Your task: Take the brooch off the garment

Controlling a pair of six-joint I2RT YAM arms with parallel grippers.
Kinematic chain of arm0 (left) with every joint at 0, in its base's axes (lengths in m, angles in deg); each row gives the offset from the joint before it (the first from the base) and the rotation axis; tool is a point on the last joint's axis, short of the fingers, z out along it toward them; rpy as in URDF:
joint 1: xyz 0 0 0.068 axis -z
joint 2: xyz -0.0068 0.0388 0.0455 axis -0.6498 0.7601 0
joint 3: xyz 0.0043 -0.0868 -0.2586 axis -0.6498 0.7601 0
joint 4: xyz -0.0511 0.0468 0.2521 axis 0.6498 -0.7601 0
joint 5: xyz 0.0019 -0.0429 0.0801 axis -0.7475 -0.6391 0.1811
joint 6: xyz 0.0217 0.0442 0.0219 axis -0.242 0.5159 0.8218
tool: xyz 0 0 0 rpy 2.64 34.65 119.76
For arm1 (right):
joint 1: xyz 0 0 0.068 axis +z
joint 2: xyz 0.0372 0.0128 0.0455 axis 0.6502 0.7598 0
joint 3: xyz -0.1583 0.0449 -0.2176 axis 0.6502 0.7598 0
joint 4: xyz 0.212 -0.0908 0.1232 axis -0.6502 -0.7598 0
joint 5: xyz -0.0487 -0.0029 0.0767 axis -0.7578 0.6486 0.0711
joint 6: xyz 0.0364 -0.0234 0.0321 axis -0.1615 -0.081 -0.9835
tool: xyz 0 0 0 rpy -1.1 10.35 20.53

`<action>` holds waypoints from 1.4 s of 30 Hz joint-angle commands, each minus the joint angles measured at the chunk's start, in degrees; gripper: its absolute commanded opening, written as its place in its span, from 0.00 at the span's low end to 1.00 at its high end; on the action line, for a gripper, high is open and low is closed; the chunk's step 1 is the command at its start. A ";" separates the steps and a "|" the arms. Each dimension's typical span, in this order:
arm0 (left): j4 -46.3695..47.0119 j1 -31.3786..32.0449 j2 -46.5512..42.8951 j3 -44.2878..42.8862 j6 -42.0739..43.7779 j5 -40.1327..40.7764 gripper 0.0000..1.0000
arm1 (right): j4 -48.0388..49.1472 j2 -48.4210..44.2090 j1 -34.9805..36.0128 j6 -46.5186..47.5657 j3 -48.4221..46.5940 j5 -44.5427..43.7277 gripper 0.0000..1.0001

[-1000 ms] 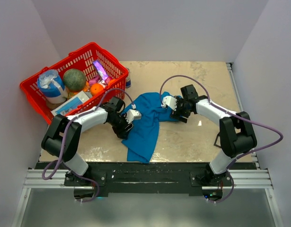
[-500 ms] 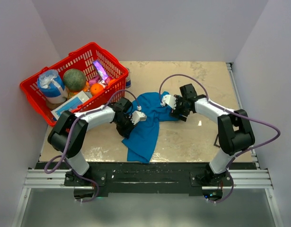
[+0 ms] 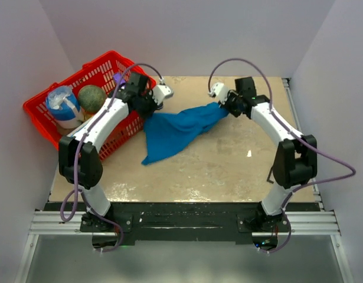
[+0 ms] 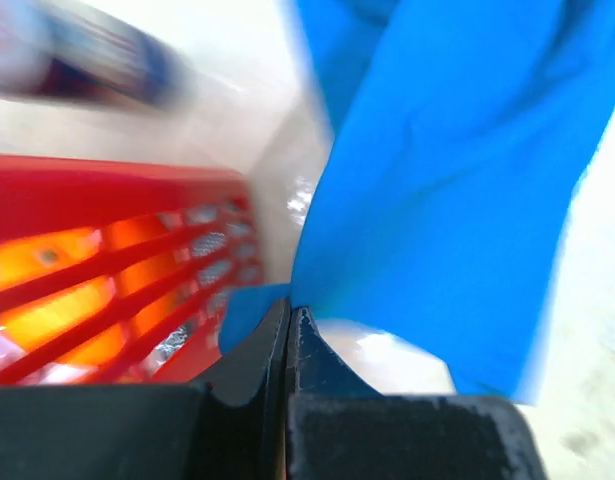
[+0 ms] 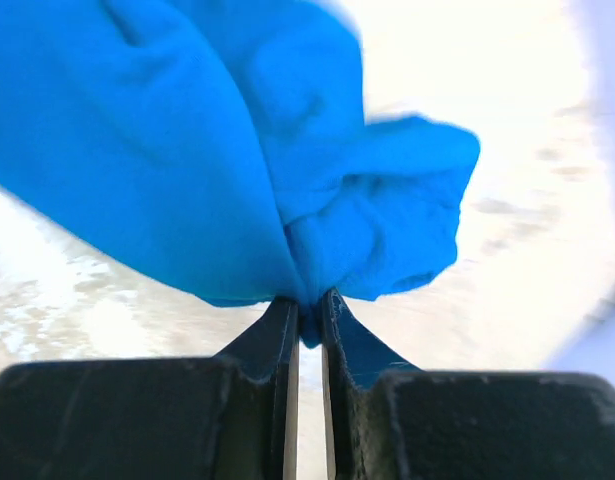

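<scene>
The garment (image 3: 178, 130), a bright blue T-shirt, hangs stretched between my two grippers over the far half of the table, and its lower end trails down to the left. My left gripper (image 3: 148, 113) is shut on its left end beside the basket; in the left wrist view the jaws (image 4: 290, 308) pinch a thin edge of the blue cloth (image 4: 457, 180). My right gripper (image 3: 223, 109) is shut on the right end, with a bunched fold of cloth (image 5: 187, 130) caught between the fingertips of the gripper (image 5: 307, 302). The brooch is out of view.
A red basket (image 3: 42, 127) stands at the back left, close to my left arm, holding a green melon (image 3: 92, 98), a blue-and-white roll (image 3: 62, 104) and other goods. Its red wall (image 4: 107, 200) fills the left of the left wrist view. The beige table (image 3: 228, 171) stretches in front.
Both grippers have shut on the shirt. Both arms have swung toward the far side, lifting and stretching the cloth between them, so it no longer lies crumpled mid-table.
</scene>
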 commanded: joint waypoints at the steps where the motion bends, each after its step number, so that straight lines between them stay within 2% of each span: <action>1: 6.86 -3.50 -2.76 -11.00 9.39 4.95 0.00 | -3.14 -9.85 -1.08 -2.01 -8.23 0.99 0.06; 5: 14.15 -3.50 -8.64 -9.17 14.13 5.39 0.00 | -4.89 -10.05 -1.60 -0.60 -15.32 0.55 0.03; 10: 21.36 -3.50 -14.71 -5.30 13.45 3.38 0.00 | -12.97 -8.46 -1.69 -1.56 -24.83 3.01 0.02; 13: 24.88 -3.50 -20.68 0.41 12.56 -1.63 0.00 | -16.23 -10.48 -1.69 -1.65 -24.85 3.54 0.01; 14: 25.33 -3.50 -23.83 1.90 12.91 -4.95 0.00 | -16.67 -12.57 -1.61 -2.00 -23.28 3.28 0.00; 17: 26.56 -3.50 -29.29 7.36 13.18 -8.40 0.00 | -19.74 -16.10 -1.61 -1.31 -19.94 3.01 0.00; 19: 27.61 -3.50 -31.59 8.77 12.57 -8.41 0.00 | -25.52 -19.26 -1.34 0.10 -20.36 4.15 0.00; 23: 32.35 -3.50 -37.12 9.04 11.86 -6.22 0.00 | -30.91 -24.10 -1.17 0.89 -27.21 4.33 0.00; 25: 34.64 -3.50 -38.19 9.04 12.21 -5.60 0.00 | -33.28 -25.94 -1.25 1.86 -30.36 4.51 0.04; 27: 33.43 -3.50 -38.19 8.60 12.74 -5.33 0.00 | -33.47 -27.00 -1.17 2.48 -29.86 6.00 0.06; 29: 31.06 -3.42 -36.71 8.16 12.65 -7.16 0.00 | -34.25 -27.80 -0.99 4.57 -25.22 8.10 0.08; 32: 24.12 -2.72 -33.72 8.50 13.09 -11.29 0.00 | -35.22 -25.88 0.50 5.02 -18.53 10.83 0.20; 35: 18.40 -0.79 -30.73 12.35 13.70 -13.58 0.00 | -34.87 -20.88 1.29 2.32 -13.17 12.76 0.40; 36: 17.08 -0.17 -30.02 13.94 13.79 -13.59 0.00 | -35.22 -19.29 1.21 2.13 -12.29 13.90 0.51; 39: 16.64 0.63 -27.12 20.27 13.70 -11.49 0.00 | -35.41 -13.05 0.60 -2.51 -13.15 15.31 0.59; 42: 16.37 0.63 -25.01 21.61 13.27 -7.10 0.00 | -28.74 -12.50 -3.52 -10.95 -16.23 20.40 0.62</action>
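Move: The left hand already pinches one end of the garment. The cloth's middle is about 10 cm to its right, 3 cm back and 7 cm lower; from the right hand, holding the other end, it is some 14 cm left, 3 cm back and 7 cm below. The red basket's middle is about 19 cm left of the left hand and 2 cm ahead; the can is roughly 9 cm ahead of it and 2 cm right. The brooch can't be seen. Both hands start with the garment still pinched and fling it upward, the left swinging slightly forward first, then both draw back towards the robot, peaking nearly 30 cm up. There the right fingers open and let their end go; both hands then drop steeply, the emptied right one easing forward, while the left keeps its grip, its fingers having tipped up about 60 degrees and partly back down. ##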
